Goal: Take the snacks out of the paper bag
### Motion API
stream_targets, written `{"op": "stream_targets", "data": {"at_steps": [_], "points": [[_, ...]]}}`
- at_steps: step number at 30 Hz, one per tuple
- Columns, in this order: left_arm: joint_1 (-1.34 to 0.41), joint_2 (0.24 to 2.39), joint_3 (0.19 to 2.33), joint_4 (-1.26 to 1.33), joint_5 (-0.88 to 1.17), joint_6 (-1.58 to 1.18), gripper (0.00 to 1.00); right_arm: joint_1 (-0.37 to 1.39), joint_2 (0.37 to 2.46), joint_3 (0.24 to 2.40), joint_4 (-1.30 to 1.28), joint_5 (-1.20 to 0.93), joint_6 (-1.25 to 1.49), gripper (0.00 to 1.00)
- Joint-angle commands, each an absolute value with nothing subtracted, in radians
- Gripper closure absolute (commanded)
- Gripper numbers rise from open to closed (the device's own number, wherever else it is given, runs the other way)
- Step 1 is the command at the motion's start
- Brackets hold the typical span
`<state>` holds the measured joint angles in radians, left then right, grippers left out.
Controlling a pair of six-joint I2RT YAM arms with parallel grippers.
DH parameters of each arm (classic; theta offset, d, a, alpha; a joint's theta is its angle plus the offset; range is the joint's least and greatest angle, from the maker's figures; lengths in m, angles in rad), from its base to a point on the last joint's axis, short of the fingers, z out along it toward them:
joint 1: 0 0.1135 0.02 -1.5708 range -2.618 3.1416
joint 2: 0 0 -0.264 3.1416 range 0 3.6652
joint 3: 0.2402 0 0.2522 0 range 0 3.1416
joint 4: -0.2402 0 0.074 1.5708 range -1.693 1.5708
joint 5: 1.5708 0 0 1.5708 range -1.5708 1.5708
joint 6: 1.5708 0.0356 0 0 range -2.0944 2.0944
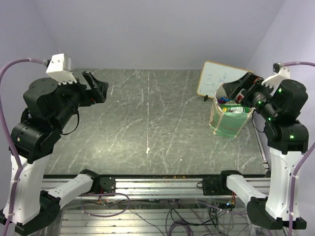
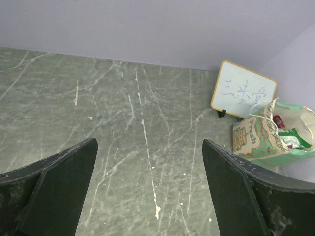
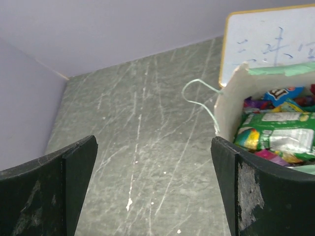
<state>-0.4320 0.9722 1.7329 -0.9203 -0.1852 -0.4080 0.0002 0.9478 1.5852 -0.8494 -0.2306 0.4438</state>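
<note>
The mint-green paper bag (image 1: 229, 123) stands upright at the table's right side. It also shows in the left wrist view (image 2: 261, 142) and the right wrist view (image 3: 234, 103). Several glossy snacks lie inside it: a green-yellow packet (image 3: 275, 132), a blue one (image 3: 283, 93) and purple and pink ones. My right gripper (image 1: 239, 88) is open and empty, raised just above the bag's far right rim; in its own view (image 3: 153, 147) its right finger stands beside the bag's near wall. My left gripper (image 1: 98, 86) is open and empty, raised over the table's far left (image 2: 150, 147).
A small white framed whiteboard (image 1: 216, 78) with blue writing leans just behind the bag. A thin string handle (image 3: 199, 98) loops out from the bag's wall. The scratched grey table (image 1: 147, 118) ends at a metal rail at the near edge; walls close the back and right.
</note>
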Motion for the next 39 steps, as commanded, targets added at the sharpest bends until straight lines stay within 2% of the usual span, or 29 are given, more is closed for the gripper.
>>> {"op": "stream_targets", "data": {"at_steps": [1, 9, 17, 26, 31, 39], "points": [[-0.404, 1.004, 1.735, -0.886, -0.222, -0.394, 0.02, 0.001, 0.978, 1.601, -0.885, -0.099, 0.436, 0.00], [-0.370, 1.072, 1.741, -0.877, -0.292, -0.408, 0.01, 0.002, 1.092, 1.654, -0.962, 0.088, 0.448, 0.00], [-0.352, 1.139, 1.713, -0.847, -0.235, -0.433, 0.01, 0.003, 1.222, 1.726, -0.979, 0.227, 0.459, 0.00], [-0.370, 1.181, 1.692, -0.831, -0.231, -0.421, 0.01, 0.003, 1.295, 1.678, -0.902, 0.224, 0.484, 0.00], [-0.374, 1.192, 1.668, -0.824, -0.247, -0.419, 0.01, 0.002, 1.272, 1.605, -0.752, 0.193, 0.485, 0.00], [-0.375, 1.220, 1.677, -0.789, -0.220, -0.385, 0.01, -0.003, 1.435, 1.689, -0.696, 0.187, 0.586, 0.00]]}}
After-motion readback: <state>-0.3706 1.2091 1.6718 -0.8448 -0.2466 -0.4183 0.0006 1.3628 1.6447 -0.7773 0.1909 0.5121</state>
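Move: The green snack packet in the paper bag lies about 11 cm ahead of the right hand, 12 cm to its right and 29 cm below. The bag's left rim is some 13 cm ahead, 4 cm to the right and 20 cm down, and the whiteboard stands about 33 cm ahead, 14 cm to the right and 32 cm below. From the left hand, that packet is roughly 13 cm ahead, 56 cm to the right and 32 cm below. Bring the open right gripper about 13 cm forward towards the bag's open mouth, sinking some 9 cm and bearing right over the first half, then running almost level at the end; swing the fingers clockwise and tip them down, staying clear above the bag. Meanwhile advance the empty left gripper forward and down over bare table, fingers still open. ##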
